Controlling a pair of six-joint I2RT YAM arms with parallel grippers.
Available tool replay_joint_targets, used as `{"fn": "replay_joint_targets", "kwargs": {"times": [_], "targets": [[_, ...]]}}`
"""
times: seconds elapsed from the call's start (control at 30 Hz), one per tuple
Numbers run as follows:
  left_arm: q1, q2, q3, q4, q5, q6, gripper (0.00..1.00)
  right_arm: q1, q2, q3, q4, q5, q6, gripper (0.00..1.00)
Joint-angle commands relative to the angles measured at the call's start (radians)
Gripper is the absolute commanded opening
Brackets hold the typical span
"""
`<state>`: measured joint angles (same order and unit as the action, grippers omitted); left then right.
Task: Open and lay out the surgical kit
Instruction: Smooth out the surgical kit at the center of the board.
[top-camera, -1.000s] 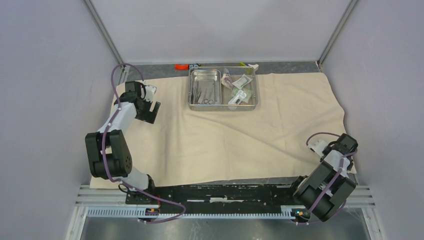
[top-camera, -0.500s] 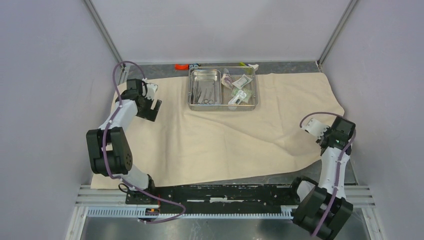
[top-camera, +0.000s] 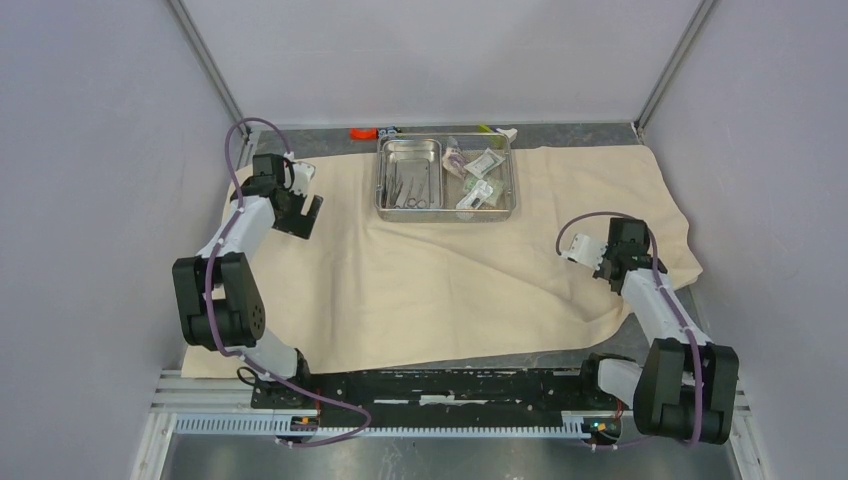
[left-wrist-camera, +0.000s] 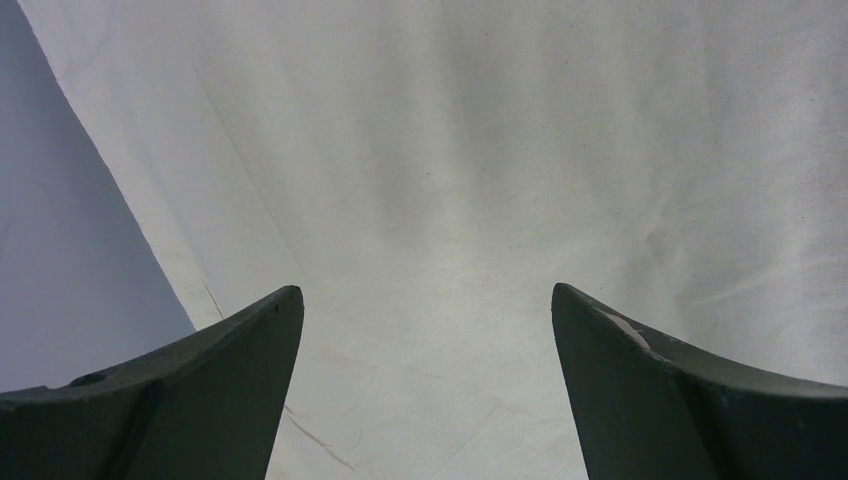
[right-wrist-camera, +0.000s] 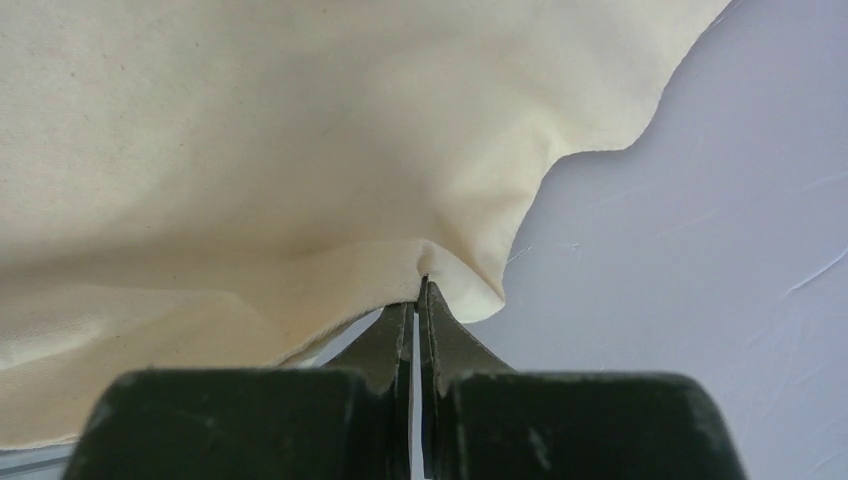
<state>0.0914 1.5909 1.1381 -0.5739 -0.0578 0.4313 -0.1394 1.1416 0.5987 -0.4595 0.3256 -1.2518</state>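
Observation:
The surgical kit's beige cloth wrap (top-camera: 450, 270) lies spread over the table. At its back middle stands the steel tray (top-camera: 446, 215) with a smaller inner tray (top-camera: 410, 152), thin metal instruments (top-camera: 408, 190) and sealed packets (top-camera: 478, 175). My right gripper (top-camera: 607, 268) is shut on the cloth's near right corner and holds it lifted above the table. In the right wrist view the jaws (right-wrist-camera: 421, 285) pinch a fold of cloth (right-wrist-camera: 250, 130). Over the cloth's left back part my left gripper (top-camera: 305, 222) hangs open; between its fingers (left-wrist-camera: 425, 300) only bare cloth (left-wrist-camera: 480, 150) shows.
A small orange piece (top-camera: 362, 132) and a yellow-green and white object (top-camera: 500, 131) lie on the grey strip behind the tray. Grey walls and slanted frame posts (top-camera: 205, 60) close in both sides. Bare grey table (right-wrist-camera: 700, 250) shows right of the lifted corner.
The right gripper closed on the cloth's near right corner and moved toward the back and slightly left with it, lifting that corner off the table. The left arm shifted slightly.

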Motion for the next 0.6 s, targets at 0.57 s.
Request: {"fn": "replay_joint_targets", "kwargs": {"times": [0.57], "targets": [[-0.012,0.006,0.071,0.005,-0.011,0.043,1.0,-0.084,-0.256,-0.112,-0.239,0.376,-0.198,0.28]]}}
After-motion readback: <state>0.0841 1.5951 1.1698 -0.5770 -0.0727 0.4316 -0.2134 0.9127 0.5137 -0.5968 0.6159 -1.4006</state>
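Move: The right hand already has the near edge of the surgical kit's cloth pinched between its fingertips, roughly 7 cm above the table and close to the cloth's near right corner. The cloth's right edge is about 6 cm to its right, the table's near edge some 18 cm straight back, and the metal tray about 20 cm ahead and 43 cm to the left. From the idle left hand the pinched edge lies some 72 cm to the right and 11 cm back. The right hand draws back towards the table's near edge by about 7 cm and some 5 cm to its right, staying low at first and then rising nearly 4 cm. On the way its fingers open from shut to about a quarter and let go of the cloth's edge, while the wrist rolls some 15 to 20 degrees so that the hand's left side sinks; the cloth's corner is still close by the fingertips at the end. ##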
